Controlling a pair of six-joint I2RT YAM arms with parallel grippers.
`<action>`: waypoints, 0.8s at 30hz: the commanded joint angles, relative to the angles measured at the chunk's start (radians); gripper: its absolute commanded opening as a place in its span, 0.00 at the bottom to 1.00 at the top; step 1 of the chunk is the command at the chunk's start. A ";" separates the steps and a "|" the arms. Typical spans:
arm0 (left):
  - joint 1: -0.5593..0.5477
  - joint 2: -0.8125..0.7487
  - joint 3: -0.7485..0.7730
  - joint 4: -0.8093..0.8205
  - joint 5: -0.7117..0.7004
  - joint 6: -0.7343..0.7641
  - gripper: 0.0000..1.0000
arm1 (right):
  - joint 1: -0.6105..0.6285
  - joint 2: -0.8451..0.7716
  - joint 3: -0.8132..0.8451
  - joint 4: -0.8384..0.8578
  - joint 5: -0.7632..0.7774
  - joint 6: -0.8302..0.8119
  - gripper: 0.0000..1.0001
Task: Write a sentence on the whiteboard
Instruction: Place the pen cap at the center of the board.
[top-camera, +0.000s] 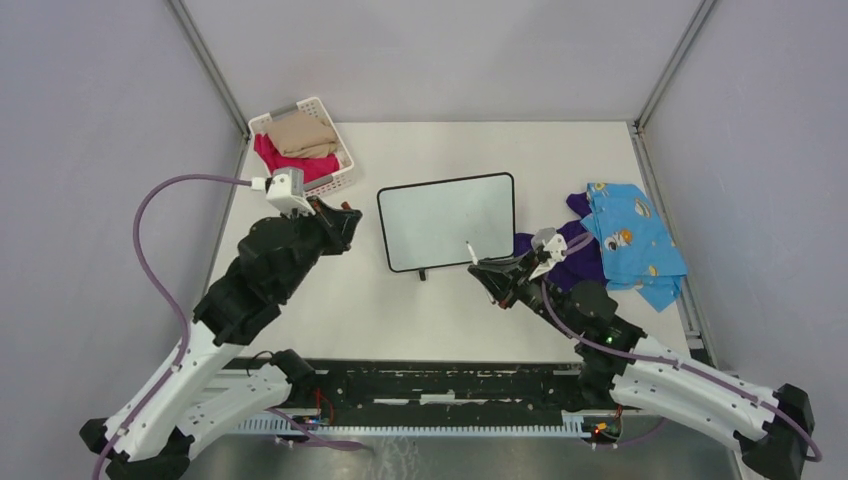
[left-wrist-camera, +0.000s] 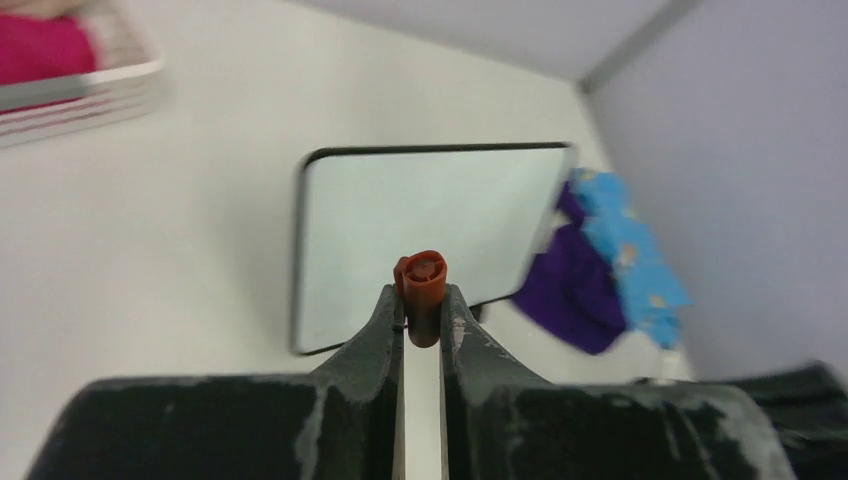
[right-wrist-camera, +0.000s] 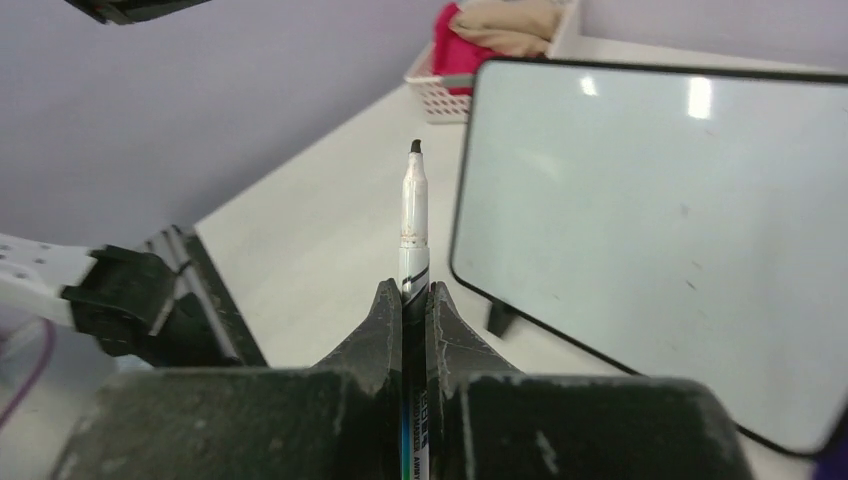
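The whiteboard (top-camera: 447, 221), white with a thin black frame and small black feet, lies blank in the middle of the table. It also fills the upper middle of the left wrist view (left-wrist-camera: 420, 230) and the right side of the right wrist view (right-wrist-camera: 660, 220). My right gripper (top-camera: 490, 268) is shut on an uncapped white marker (right-wrist-camera: 413, 215); its dark tip points up and away, just off the board's near right corner. My left gripper (top-camera: 345, 218), to the left of the board, is shut on the marker's orange-red cap (left-wrist-camera: 423, 290).
A white slatted basket (top-camera: 303, 150) holding pink and tan cloth stands at the back left. Purple cloth (top-camera: 565, 255) and a blue patterned cloth (top-camera: 630, 240) lie to the right of the board, close to my right arm. A black rail runs along the near edge.
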 joint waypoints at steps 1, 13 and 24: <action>0.003 0.118 0.026 -0.439 -0.414 0.068 0.02 | 0.002 -0.112 -0.066 -0.258 0.230 -0.079 0.00; 0.227 0.410 -0.055 -0.341 -0.265 0.036 0.02 | 0.002 -0.186 -0.076 -0.305 0.250 -0.078 0.00; 0.361 0.489 -0.194 -0.215 -0.102 -0.050 0.02 | 0.002 -0.225 -0.088 -0.351 0.210 -0.113 0.00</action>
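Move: The left hand, holding the red pen cap, has the bare table it is going to some 5 cm ahead, 12 cm to its left and 35 cm below. From this hand the whiteboard's middle is roughly 11 cm ahead, 13 cm right and 27 cm down; the white basket about 25 cm ahead, 14 cm left and 30 cm down. From the right hand, that table spot is about 11 cm ahead, 30 cm left, 26 cm down; the whiteboard roughly 16 cm ahead, 4 cm left, 18 cm down. Down and to its left, the left arm sweeps the pinched cap towards the open table left of the whiteboard, sinking some 25 cm while the wrist tips the fingers from level to steeply down and turns a little counter-clockwise. The right arm, keeping its grip on the uncapped pen, sinks about 8 cm and draws off to its right, then stays there. ##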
